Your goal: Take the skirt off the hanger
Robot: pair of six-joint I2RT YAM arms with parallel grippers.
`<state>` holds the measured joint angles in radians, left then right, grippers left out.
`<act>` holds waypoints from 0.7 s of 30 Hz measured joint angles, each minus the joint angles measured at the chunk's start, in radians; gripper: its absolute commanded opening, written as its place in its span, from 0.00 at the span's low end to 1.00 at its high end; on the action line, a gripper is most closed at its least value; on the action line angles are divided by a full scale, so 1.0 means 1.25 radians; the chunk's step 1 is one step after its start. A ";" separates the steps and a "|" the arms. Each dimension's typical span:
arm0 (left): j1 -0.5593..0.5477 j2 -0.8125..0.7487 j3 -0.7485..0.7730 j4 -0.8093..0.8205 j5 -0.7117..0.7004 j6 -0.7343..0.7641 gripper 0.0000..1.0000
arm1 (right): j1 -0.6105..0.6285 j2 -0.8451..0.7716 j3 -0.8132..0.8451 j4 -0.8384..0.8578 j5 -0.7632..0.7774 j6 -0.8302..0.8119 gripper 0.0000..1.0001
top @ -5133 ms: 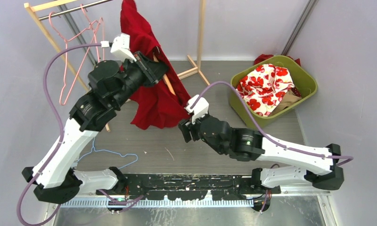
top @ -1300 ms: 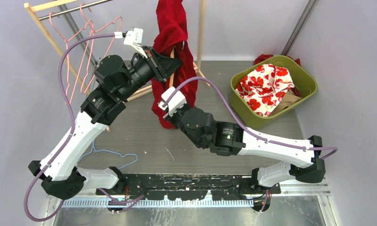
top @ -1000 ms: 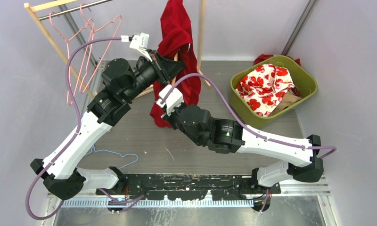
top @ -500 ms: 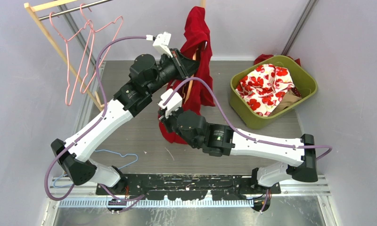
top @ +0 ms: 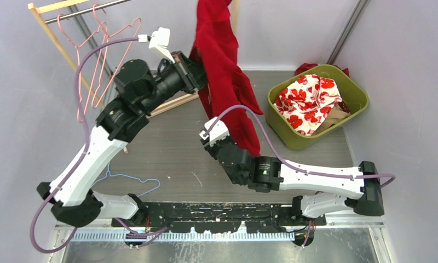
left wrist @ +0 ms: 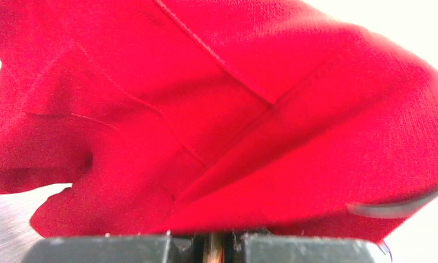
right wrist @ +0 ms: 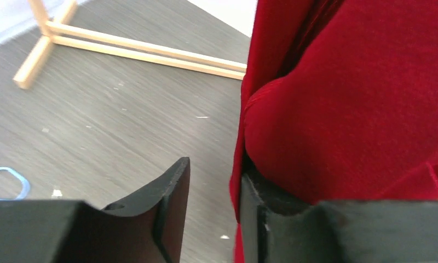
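Observation:
The red skirt (top: pixel 225 66) hangs high at the back centre and trails down to the right. My left gripper (top: pixel 194 70) holds its top from the left. In the left wrist view the skirt (left wrist: pixel 222 109) fills the frame, and my left gripper (left wrist: pixel 214 247) is shut on a thin tan piece of the hanger (left wrist: pixel 213 252); the rest of the hanger is hidden under cloth. My right gripper (top: pixel 210 139) sits beside the skirt's lower end. In the right wrist view my right gripper (right wrist: pixel 212 170) is open, with the skirt (right wrist: pixel 348 109) draped over its right finger (right wrist: pixel 271 219).
A green bin (top: pixel 359 93) of red-and-white floral cloth (top: pixel 307 101) stands at the right. Pink wire hangers (top: pixel 99 60) hang on the wooden rack (top: pixel 44 24) at the back left. Its wooden foot (right wrist: pixel 145 49) lies on the floor. A blue wire hanger (top: pixel 132 181) lies near the left arm.
My right gripper has opened, let go of the skirt's hem and pulled back toward the near edge. The left arm swung the hanger back left, and the skirt now hangs long to the right.

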<state>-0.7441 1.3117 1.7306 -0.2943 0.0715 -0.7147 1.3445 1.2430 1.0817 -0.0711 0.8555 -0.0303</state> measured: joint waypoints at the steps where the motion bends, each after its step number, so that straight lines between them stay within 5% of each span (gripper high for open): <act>1: 0.000 -0.016 0.000 -0.017 0.000 0.003 0.00 | 0.000 -0.011 -0.016 0.006 0.019 -0.024 0.52; 8: -0.002 -0.070 0.000 -0.083 -0.004 -0.001 0.00 | -0.102 -0.048 -0.034 0.020 0.028 -0.074 0.57; 11: -0.001 -0.070 -0.005 -0.095 -0.006 -0.022 0.00 | -0.135 -0.054 -0.041 0.029 0.015 -0.077 0.69; 16: 0.000 -0.071 -0.013 -0.111 -0.022 -0.036 0.00 | -0.136 -0.054 -0.038 -0.020 -0.038 -0.070 0.88; 21: -0.001 -0.071 -0.012 -0.134 -0.029 -0.030 0.00 | -0.091 -0.086 -0.010 -0.142 -0.082 0.002 0.90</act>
<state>-0.7448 1.2224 1.7161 -0.4614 0.0357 -0.7517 1.2308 1.1351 1.0687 -0.2485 0.7525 -0.0277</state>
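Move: The red skirt hangs around the wooden hanger in the left hand; its near edge lies against the right hand's right finger, about 2 cm ahead and 3 cm right of the hand point. From the right hand, the hanger's middle is about 5 cm ahead, 1 cm left and 17 cm above; the green basket is roughly 20 cm ahead, 35 cm right and 22 cm below. From the left hand, the skirt's middle is some 3 cm ahead, 4 cm right and 5 cm below. The right hand spreads its already parted fingers from about a third to nearly fully open, its right finger staying against the skirt's near edge as the hand sweeps some 6 cm right and 5 cm forward, then draws most of the forward reach back. Fingers shut on the hanger, the left hand pulls about 3.5 cm back and to the left, away from the right hand, then sinks roughly 2 cm, its fingers tipping slightly down. ##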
